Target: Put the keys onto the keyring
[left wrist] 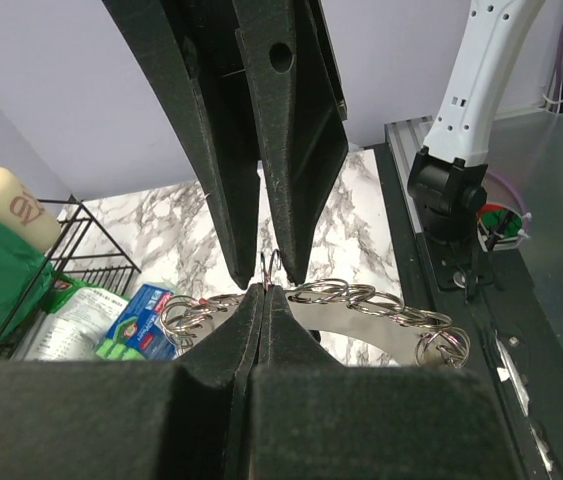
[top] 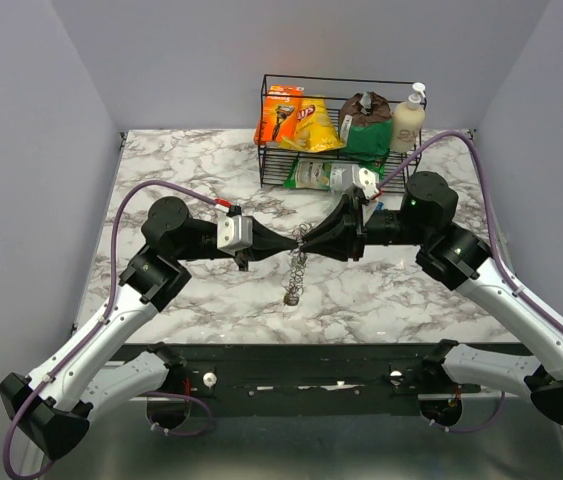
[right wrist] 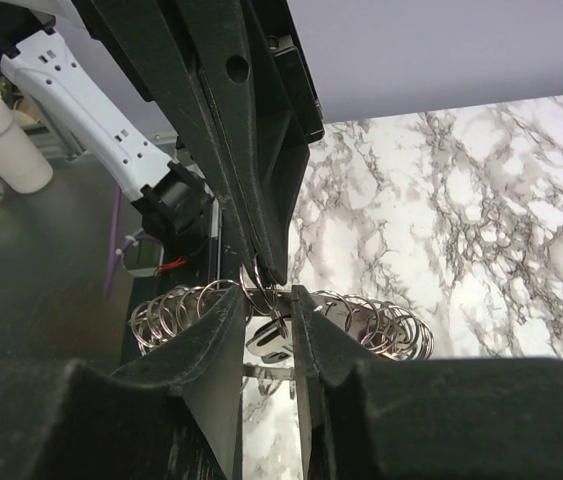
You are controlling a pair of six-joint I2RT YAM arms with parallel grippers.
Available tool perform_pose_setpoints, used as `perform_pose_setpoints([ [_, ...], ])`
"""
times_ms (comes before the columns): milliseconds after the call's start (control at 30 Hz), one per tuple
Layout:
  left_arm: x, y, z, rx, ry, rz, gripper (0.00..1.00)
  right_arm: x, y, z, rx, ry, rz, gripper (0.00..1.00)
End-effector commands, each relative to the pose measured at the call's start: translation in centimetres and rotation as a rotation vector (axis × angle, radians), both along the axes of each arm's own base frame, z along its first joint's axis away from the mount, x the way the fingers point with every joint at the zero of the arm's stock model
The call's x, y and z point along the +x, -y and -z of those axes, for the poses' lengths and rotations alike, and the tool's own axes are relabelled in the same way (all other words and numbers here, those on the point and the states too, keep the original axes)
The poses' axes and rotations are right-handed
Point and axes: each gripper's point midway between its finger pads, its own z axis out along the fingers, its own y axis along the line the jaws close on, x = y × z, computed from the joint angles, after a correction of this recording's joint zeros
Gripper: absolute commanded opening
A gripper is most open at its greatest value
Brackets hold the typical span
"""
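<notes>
Both grippers meet above the middle of the marble table (top: 201,300). My left gripper (top: 284,247) (left wrist: 266,290) is shut, its tips pinching the thin silver keyring (left wrist: 272,266) (top: 301,240). The ring's chain of links (top: 296,272) hangs in the air above the table and shows as a row of silver loops (left wrist: 361,296) (right wrist: 176,310). My right gripper (top: 313,240) (right wrist: 269,300) faces it tip to tip, its fingers a little apart on either side of the ring. A small silver key (right wrist: 275,338) hangs from the ring in that gap. No other keys are in view.
A black wire basket (top: 341,130) stands at the back right with snack bags, a dark pouch and a cream pump bottle (top: 407,118). A green-and-white packet lies on its lower shelf (top: 316,175). The arm bases sit along the table's near edge.
</notes>
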Motion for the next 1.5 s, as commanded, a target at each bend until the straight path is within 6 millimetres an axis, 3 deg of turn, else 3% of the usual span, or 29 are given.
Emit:
perform_pose_setpoints([
  [0,-1.1,-0.1,-1.4,-0.044,0.053,0.035,0.00,0.4,-0.1,0.1,0.011,0.002,0.020,0.26],
  [333,-1.1,-0.1,-1.3,-0.046,0.044,0.038,0.00,0.3,-0.3,0.1,0.024,-0.028,0.016,0.20],
  [533,-1.0,-0.1,-1.1,-0.043,0.039,0.033,0.00,0.2,-0.4,-0.2,0.032,-0.027,0.004,0.01],
  [967,-0.6,-0.2,-0.9,-0.035,0.036,0.006,0.00,0.1,-0.1,-0.1,0.031,-0.022,0.017,0.01],
  [1033,-0.5,-0.3,-1.0,-0.031,0.044,-0.005,0.04,0.2,0.0,-0.1,0.030,-0.015,0.025,0.01],
  [1067,-0.5,-0.3,-1.0,-0.024,0.041,-0.007,0.15,0.3,0.0,-0.1,0.027,-0.017,0.032,0.01],
  [1200,-0.3,-0.4,-0.8,-0.003,0.042,-0.021,0.32,0.5,0.1,0.2,0.014,-0.015,0.042,0.01],
  [1267,0.0,-0.5,-0.7,0.010,0.044,-0.037,0.37,0.6,0.2,0.5,0.004,-0.015,0.048,0.01],
  [1467,0.2,-0.6,-0.6,0.049,0.041,-0.047,0.40,0.9,0.4,1.3,-0.027,-0.002,0.068,0.01],
])
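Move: Between the meeting fingertips stands the thin wire ring that the left hand already pinches, about 1 cm to the left hand's right and within 1 cm of the right hand point, between its slightly open pads. The keyring hangs from it, its middle some 4 cm back of the right hand, level sideways and 3 cm below. The blue box lies roughly 24 cm ahead and 12 cm to its right, about 28 cm lower. Shutting its slightly open fingertips on the wire ring, the right hand stays nearly in place while the left keeps its pinch. Then the left fingers open to nearly half and let go, that hand scarcely moving; the right keeps its grip and sinks about 1 cm, tipping only a few degrees. ##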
